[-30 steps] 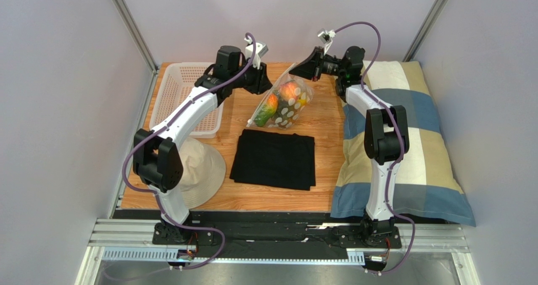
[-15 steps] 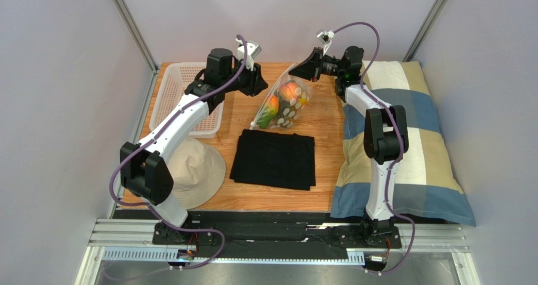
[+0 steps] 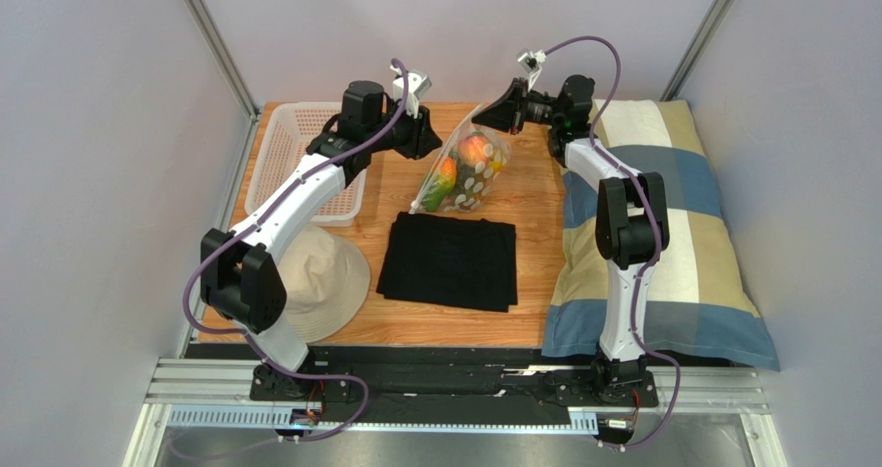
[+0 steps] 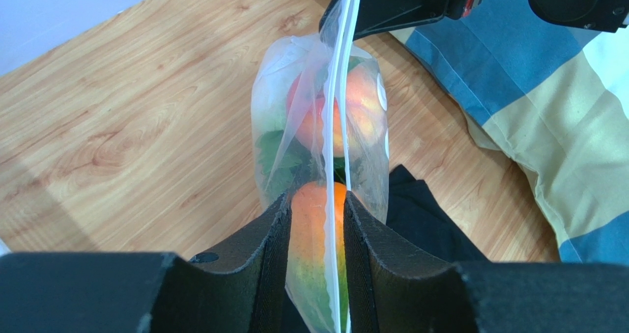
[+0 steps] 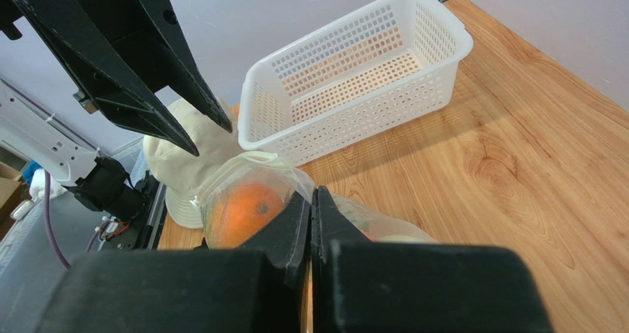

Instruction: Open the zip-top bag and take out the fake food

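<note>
The zip-top bag (image 3: pixel 468 173) is clear with white dots and hangs tilted over the back of the wooden table. Its lower end rests by the black cloth. My right gripper (image 3: pixel 489 118) is shut on the bag's upper zip edge, and its jaws (image 5: pixel 311 197) are pressed together on the plastic. The fake food shows inside the bag: a peach (image 4: pixel 354 112), an orange-green mango (image 4: pixel 314 230) and green leaves. My left gripper (image 3: pixel 433 138) stands open at the bag's left side. The white zip strip (image 4: pixel 336 127) runs just beyond its fingertips (image 4: pixel 316 200), unpinched.
A white perforated basket (image 3: pixel 300 162) sits at the back left, with a beige hat (image 3: pixel 326 281) in front of it. A folded black cloth (image 3: pixel 448 260) lies mid-table. A checked pillow (image 3: pixel 663 229) lines the right side.
My left arm drew back a little to the left, and its gripper shifted slightly up and left beside the bag. The right gripper and the bag stayed put.
</note>
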Available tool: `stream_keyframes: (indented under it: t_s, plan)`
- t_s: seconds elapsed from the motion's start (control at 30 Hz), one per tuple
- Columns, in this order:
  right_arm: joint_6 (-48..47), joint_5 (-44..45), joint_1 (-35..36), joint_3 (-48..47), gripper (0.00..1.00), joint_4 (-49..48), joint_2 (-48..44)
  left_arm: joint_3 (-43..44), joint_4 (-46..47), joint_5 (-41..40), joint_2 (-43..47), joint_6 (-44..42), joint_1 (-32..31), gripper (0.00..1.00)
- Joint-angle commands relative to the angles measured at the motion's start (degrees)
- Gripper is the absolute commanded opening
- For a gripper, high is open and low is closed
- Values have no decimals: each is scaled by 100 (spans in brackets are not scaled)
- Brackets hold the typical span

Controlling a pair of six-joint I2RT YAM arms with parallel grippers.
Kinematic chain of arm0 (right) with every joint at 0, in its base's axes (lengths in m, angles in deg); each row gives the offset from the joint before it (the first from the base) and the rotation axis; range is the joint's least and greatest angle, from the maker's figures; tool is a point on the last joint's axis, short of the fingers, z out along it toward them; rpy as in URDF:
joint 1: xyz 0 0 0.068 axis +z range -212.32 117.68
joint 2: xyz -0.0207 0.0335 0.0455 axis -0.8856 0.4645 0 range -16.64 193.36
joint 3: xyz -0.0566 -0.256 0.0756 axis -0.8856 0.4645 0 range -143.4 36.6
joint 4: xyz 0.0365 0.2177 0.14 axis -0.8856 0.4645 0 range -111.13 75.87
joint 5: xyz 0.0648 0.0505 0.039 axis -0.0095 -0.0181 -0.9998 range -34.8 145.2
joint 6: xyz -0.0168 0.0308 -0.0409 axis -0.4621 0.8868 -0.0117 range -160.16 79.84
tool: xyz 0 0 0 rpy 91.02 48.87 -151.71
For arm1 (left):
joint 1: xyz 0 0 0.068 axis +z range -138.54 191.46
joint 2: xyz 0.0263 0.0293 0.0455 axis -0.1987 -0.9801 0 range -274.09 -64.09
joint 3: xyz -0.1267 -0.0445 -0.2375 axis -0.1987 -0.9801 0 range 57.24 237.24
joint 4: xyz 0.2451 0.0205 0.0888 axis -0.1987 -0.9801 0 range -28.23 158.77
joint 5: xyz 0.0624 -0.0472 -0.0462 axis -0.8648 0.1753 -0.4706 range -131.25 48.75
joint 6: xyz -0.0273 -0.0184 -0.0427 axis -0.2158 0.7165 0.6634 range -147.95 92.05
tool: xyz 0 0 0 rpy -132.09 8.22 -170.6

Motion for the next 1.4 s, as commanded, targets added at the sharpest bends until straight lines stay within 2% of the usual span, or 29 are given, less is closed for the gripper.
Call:
stream_keyframes:
  t_s: [0.0,0.37,0.5,0.53,0.57,0.6,0.63,0.67,0.7,0.73,0.77,0.87,1.03,1.17,1.3,1.37]
  plan:
    - [-112,-6,41,-239,0,-56,7,-80,206,214,-104,21,8,37]
    - [-111,-6,50,-282,0,-12,16,139,145,293,-517,83,-53,37]
    - [-155,143,59,-396,0,277,51,350,136,600,-911,144,-89,36]
    - [-216,248,59,-449,3,417,60,411,154,627,-974,188,-89,30]
    - [-278,319,59,-528,8,828,69,516,145,627,-1009,293,-89,17]
    - [-357,424,59,-633,19,1093,51,561,163,610,-1062,363,-89,13]
    - [-584,790,59,-695,26,1426,-45,587,250,592,-1079,442,-89,10]
    - [-717,1081,59,-765,33,2308,-115,640,294,575,-1088,652,-89,0]
    - [-849,1363,94,-844,52,2839,-185,684,329,566,-1115,750,-89,0]
    - [-1015,1914,120,-1150,62,3393,-308,728,417,583,-1132,846,-89,0]
    - [-1217,2284,138,-1318,66,4642,-361,772,470,583,-1141,1056,-89,0]
    - [-1098,3656,164,-1601,70,6048,-755,772,567,425,-1150,1417,-89,0]
    - [-1113,5167,392,-863,78,6535,-1802,509,1076,381,-1115,1831,-89,0]
    - [-1281,5646,849,-679,80,7150,-2225,307,1393,373,-1150,2270,-98,0]
    - [-1097,5716,1306,-266,81,6967,-2515,272,1393,285,-1176,2473,-98,0]
    - [-990,5865,1403,-370,81,7289,-2401,210,1393,258,-1133,2535,-98,0]
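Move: The bag's slack zip lip crosses in front of the open left fingers, about 4 cm to their right, 1 cm ahead and 6 cm below. The shut right fingers hold the bag's upper corner, some 10 cm right and 6 cm ahead of the left hand, 1 cm lower; from them the lip target is about 5 cm back, 6 cm left and 5 cm down. Inside, 12 cm below the left hand, the orange-green fruit lies 4 cm back and 3 cm right, the peach 2 cm ahead and 10 cm right. The bag's slack lip gets pinched as the left hand sinks some 6 cm, edging right and forward, and shuts; the left keeps hold, rising slightly and tipping down. Meanwhile the right fingers open wide, let go of the corner, go about 5 cm forward, dip and veer right, then draw back roughly 10 cm, rising and finally swinging left, wrist turned some 40 degrees clockwise and tipped down towards the mouth. ##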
